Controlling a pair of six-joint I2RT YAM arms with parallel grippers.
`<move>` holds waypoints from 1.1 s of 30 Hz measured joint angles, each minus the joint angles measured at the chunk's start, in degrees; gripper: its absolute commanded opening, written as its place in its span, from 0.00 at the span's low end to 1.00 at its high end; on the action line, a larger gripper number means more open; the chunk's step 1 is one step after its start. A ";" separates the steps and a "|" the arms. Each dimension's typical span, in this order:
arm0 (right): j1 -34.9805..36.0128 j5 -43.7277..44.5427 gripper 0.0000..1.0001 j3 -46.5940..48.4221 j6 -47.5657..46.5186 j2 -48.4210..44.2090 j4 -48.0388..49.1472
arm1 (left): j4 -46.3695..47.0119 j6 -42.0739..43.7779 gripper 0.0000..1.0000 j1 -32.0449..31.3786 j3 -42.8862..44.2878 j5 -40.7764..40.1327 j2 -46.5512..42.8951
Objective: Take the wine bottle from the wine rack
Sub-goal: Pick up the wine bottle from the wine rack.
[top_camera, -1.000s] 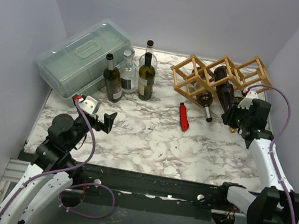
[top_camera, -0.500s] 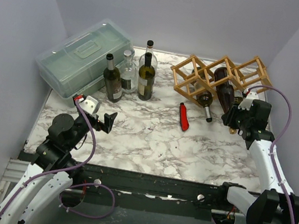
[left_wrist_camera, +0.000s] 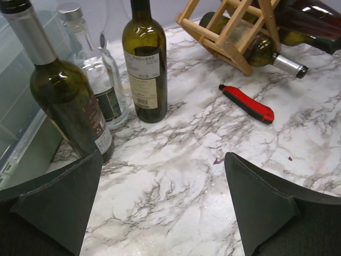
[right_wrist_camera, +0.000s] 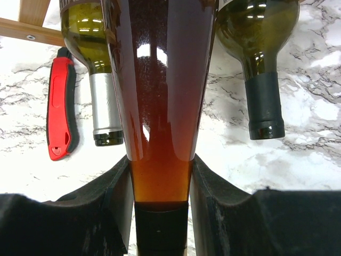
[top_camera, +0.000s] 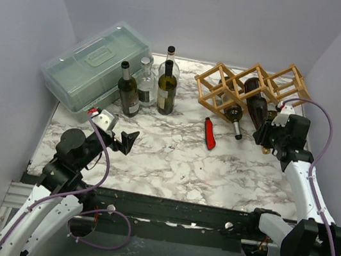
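Observation:
The wooden wine rack (top_camera: 250,83) stands at the back right, and its near end shows in the left wrist view as the rack (left_wrist_camera: 229,32). A brown wine bottle (top_camera: 255,100) lies in it, neck toward me. My right gripper (top_camera: 267,134) is shut on that neck. In the right wrist view the amber bottle (right_wrist_camera: 159,96) runs down between the gripper (right_wrist_camera: 161,168) pads (right_wrist_camera: 120,186), which press on both sides just above the dark capsule. My left gripper (top_camera: 124,141) hovers high at the near left, open and holding nothing, also seen as the gripper (left_wrist_camera: 162,154) over bare marble.
Two green bottles (right_wrist_camera: 95,58) (right_wrist_camera: 259,69) lie in the rack beside the held one. A red utility knife (top_camera: 210,134) (left_wrist_camera: 248,104) lies in front of the rack. Several bottles (top_camera: 166,90) (left_wrist_camera: 145,64) stand at the back middle, next to a translucent lidded box (top_camera: 93,64).
My left gripper has shifted a little to the right and forward, still open. The right gripper and the bottle have not moved.

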 measured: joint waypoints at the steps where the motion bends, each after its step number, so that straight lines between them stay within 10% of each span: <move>1: 0.00 -0.04 0.00 0.00 -0.15 0.00 0.00 | 0.15 -0.33 0.99 0.00 0.00 0.55 0.13; 33: -0.63 -2.23 0.00 -0.39 -5.49 -3.89 -4.63 | 10.01 -18.03 0.98 0.00 -1.27 15.65 2.73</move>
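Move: Out ahead of the right hand, which already pinches its neck, the dark wine bottle has its middle about 9 cm forward, 3 left and slightly above. The rack's middle is some 17 cm forward and 6 left. Lower lie the silver-necked bottle, 8 forward and 10 left, and the black-necked one, 9 forward and 4 right; the red cutter is 16 left, 2 forward. From the left hand the dark bottle lies 42 cm right and 19 forward. Keeping its grip on the dark bottle's neck, the right hand first stays almost in place with a small twist, then eases about 2 cm back, drawing the bottle away from the rack. The empty left hand swings some 5 cm right, towards the bottle, slightly back and up, turning clockwise and rolling its left side down by roughly 15 degrees each, fingers still wide open. ##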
